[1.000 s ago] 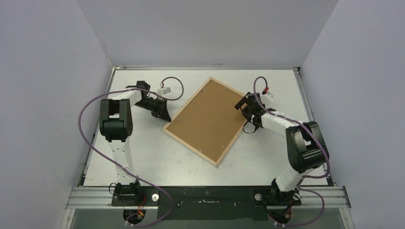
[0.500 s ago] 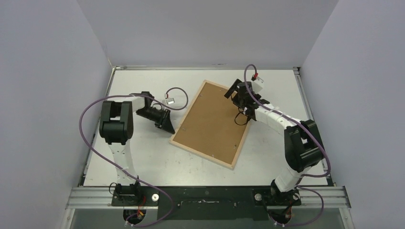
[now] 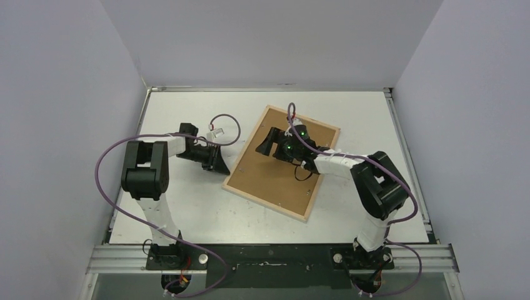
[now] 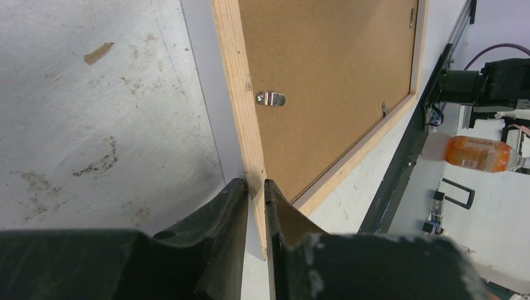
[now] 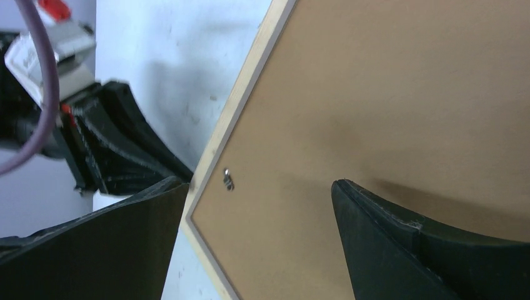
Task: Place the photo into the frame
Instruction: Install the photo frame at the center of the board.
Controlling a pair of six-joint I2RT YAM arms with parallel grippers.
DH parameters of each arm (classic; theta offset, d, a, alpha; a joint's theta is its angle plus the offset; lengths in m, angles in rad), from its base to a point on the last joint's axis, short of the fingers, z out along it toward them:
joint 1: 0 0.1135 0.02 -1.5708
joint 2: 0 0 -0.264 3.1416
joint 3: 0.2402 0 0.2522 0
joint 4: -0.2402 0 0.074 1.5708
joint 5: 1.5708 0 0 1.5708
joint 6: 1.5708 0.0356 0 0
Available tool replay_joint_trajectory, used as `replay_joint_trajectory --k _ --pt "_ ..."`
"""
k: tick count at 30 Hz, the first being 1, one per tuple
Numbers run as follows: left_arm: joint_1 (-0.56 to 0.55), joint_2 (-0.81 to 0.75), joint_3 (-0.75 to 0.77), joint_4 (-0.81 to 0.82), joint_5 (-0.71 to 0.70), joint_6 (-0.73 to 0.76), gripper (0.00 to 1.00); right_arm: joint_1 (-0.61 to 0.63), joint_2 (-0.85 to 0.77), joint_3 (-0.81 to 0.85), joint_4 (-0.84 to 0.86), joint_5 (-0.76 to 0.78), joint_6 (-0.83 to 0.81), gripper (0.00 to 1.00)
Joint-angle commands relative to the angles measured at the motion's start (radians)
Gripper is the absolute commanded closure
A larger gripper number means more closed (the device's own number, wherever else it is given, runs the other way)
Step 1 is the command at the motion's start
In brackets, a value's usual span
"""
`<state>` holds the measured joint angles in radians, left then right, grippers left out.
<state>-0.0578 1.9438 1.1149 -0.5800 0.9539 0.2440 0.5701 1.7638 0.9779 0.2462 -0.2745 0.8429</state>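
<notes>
The frame (image 3: 265, 202), pale wood, lies face down and askew on the white table. A brown backing panel (image 3: 281, 181) fills it. My left gripper (image 3: 223, 170) is shut on the frame's left bar near the near-left corner. In the left wrist view its fingers (image 4: 234, 200) pinch the wood bar (image 4: 240, 94). My right gripper (image 3: 262, 145) hovers open over the far part of the backing. In the right wrist view the wide jaws straddle bare panel (image 5: 387, 94) beside the frame's edge (image 5: 240, 103). The photo is hidden.
Small metal clips (image 4: 270, 98) hold the backing in place. A white connector on a purple cable (image 3: 215, 131) hangs by the left arm. Grey walls close in the table on three sides. An orange bottle (image 4: 478, 153) stands beyond the table.
The frame's near end has swung to the right, with the left gripper following it. The right gripper has swept from the frame's right corner across to its far-left part, and its jaws have narrowed slightly.
</notes>
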Motion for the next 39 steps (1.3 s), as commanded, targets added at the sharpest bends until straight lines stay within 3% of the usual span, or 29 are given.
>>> replay_joint_trajectory --k 1,18,39 --pt "0.001 -0.037 -0.001 0.092 0.031 -0.081 0.85 0.045 0.044 0.06 0.112 -0.17 -0.05 0.11" --pt "0.001 -0.021 -0.004 0.083 0.006 -0.084 0.85 0.129 0.197 0.211 0.053 -0.247 -0.118 0.1" --pt "0.001 -0.021 -0.001 0.084 -0.003 -0.089 0.86 0.203 0.253 0.19 0.104 -0.242 -0.073 0.1"
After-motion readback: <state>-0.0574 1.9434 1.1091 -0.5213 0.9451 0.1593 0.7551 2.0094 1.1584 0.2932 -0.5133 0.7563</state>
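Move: The metal clip on the left side of the frame's backboard lies about 10 cm to the right hand's left, 3 cm back and some 7 cm below. The left fingertips, at the frame's left bar, are 5 cm left of that clip and 3 cm nearer the bases; the frame's near-left corner is 6 cm left of it and 8 cm back. From the left hand, the clip lies about 5 cm to the right, 3 cm ahead and just below. The right hand swings left and back over the backboard, about 12 cm in all and fast at first, turning some 25 degrees counter-clockwise, then sinks about 2.5 cm and creeps on towards the left bar until its forward finger is close beside the metal clip, with the fingers wide open throughout. The left hand all but stays, edging under 1 cm forward while its nearly shut fingers keep straddling the left bar near the corner. ##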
